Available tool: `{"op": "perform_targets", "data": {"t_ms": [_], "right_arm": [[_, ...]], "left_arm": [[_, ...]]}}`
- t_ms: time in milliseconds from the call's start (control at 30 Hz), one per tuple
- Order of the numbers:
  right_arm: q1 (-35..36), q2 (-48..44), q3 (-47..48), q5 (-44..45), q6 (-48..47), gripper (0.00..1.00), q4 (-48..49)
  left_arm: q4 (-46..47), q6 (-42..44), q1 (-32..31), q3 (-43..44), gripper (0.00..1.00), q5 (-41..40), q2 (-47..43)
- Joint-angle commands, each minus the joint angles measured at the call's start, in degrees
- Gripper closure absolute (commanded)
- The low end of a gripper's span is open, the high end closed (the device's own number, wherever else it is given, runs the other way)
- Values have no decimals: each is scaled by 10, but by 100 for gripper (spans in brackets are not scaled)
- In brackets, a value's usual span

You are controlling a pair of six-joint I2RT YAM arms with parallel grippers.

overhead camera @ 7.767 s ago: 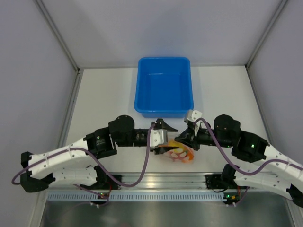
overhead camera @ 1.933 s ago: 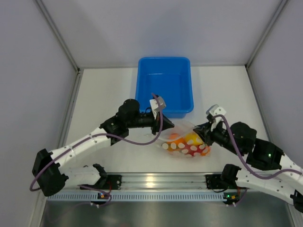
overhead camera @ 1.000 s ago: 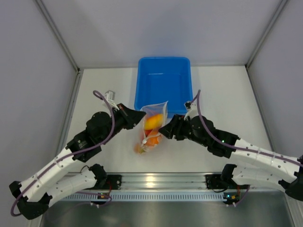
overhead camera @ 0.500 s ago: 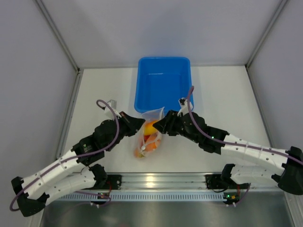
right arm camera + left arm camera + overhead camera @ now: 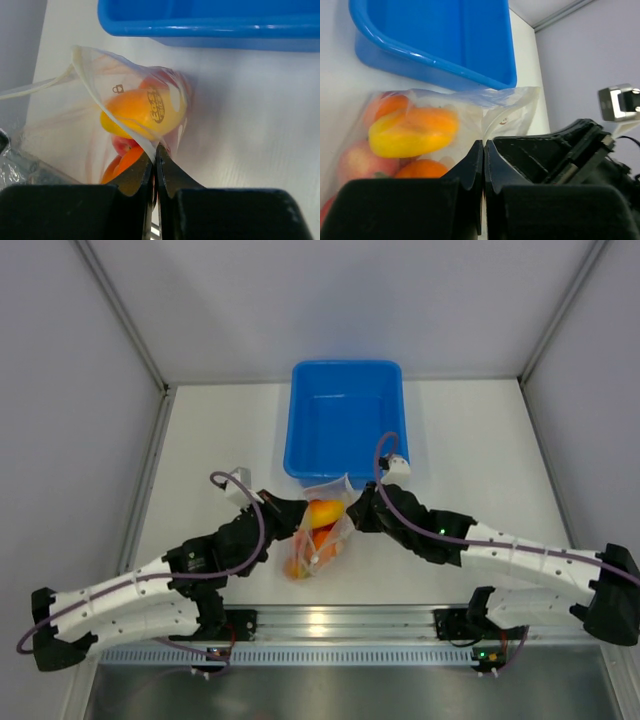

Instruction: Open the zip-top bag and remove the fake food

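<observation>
The clear zip-top bag hangs between my two grippers just in front of the blue tub, with its mouth at the top. Orange, yellow-orange and red fake food sits inside it. My left gripper is shut on the bag's left top edge. My right gripper is shut on the right top edge. In the left wrist view the fruits show through the plastic. In the right wrist view a yellow-orange fruit fills the pouch.
The blue tub stands right behind the bag, and its near wall shows in the left wrist view and the right wrist view. An aluminium rail runs along the near table edge.
Both grippers lifted the bag from lying flat to hanging upright before the tub. In the last second they moved closer together and lower, and the bag bunched narrower.
</observation>
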Motion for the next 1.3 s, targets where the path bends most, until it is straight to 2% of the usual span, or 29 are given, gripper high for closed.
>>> {"op": "perform_targets", "data": {"t_ms": [0,200,367,467,667,933,1067,1267], "right_arm": [[5,-62,-6,72,-33,96,-95],[-4,-169,-65,117,-31,97,-203],[-8,-199,-103,96,-15,94,-256],[-9,-211,-109,101,-11,93,-276],[-9,-240,-71,34,-99,81,-204],[-9,-212,36,-53,-218,64,-156],[-9,-211,44,-108,-257,61,-120],[-8,-196,31,-172,-258,63,-85]], "left_arm": [[25,13,-28,20,100,-87,21],[24,44,-93,49,100,-195,69],[24,82,-182,95,100,-329,127],[24,111,-222,127,100,-364,147],[25,154,-224,179,100,-299,196],[25,117,-224,187,100,-266,235],[27,95,-223,179,100,-257,236],[26,67,-205,178,100,-207,235]]}}
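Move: Both hands still pinch the rim of the bag, which sits between them. From the right hand, the bag's filled middle lies about 8 cm left, level fore and aft, some 7 cm below; the big yellow food is 5 cm ahead and 6 cm left, the orange 2 cm back and 6 cm left, and the blue bin's middle 24 cm ahead, 2 cm left. From the left hand the bag's middle is about 3 cm ahead, 2 cm right and 12 cm below. Still pinching its side of the rim, the right hand heads some 11 cm right, sinking 4 cm and easing back, then opens to about a third and lets go, rises about 11 cm and comes back 6 cm left over the mouth, swinging counter-clockwise and tipping up. The left hand keeps its pinch, going some 8 cm right and a little back, its left side rolling up nearly 20 degrees. ##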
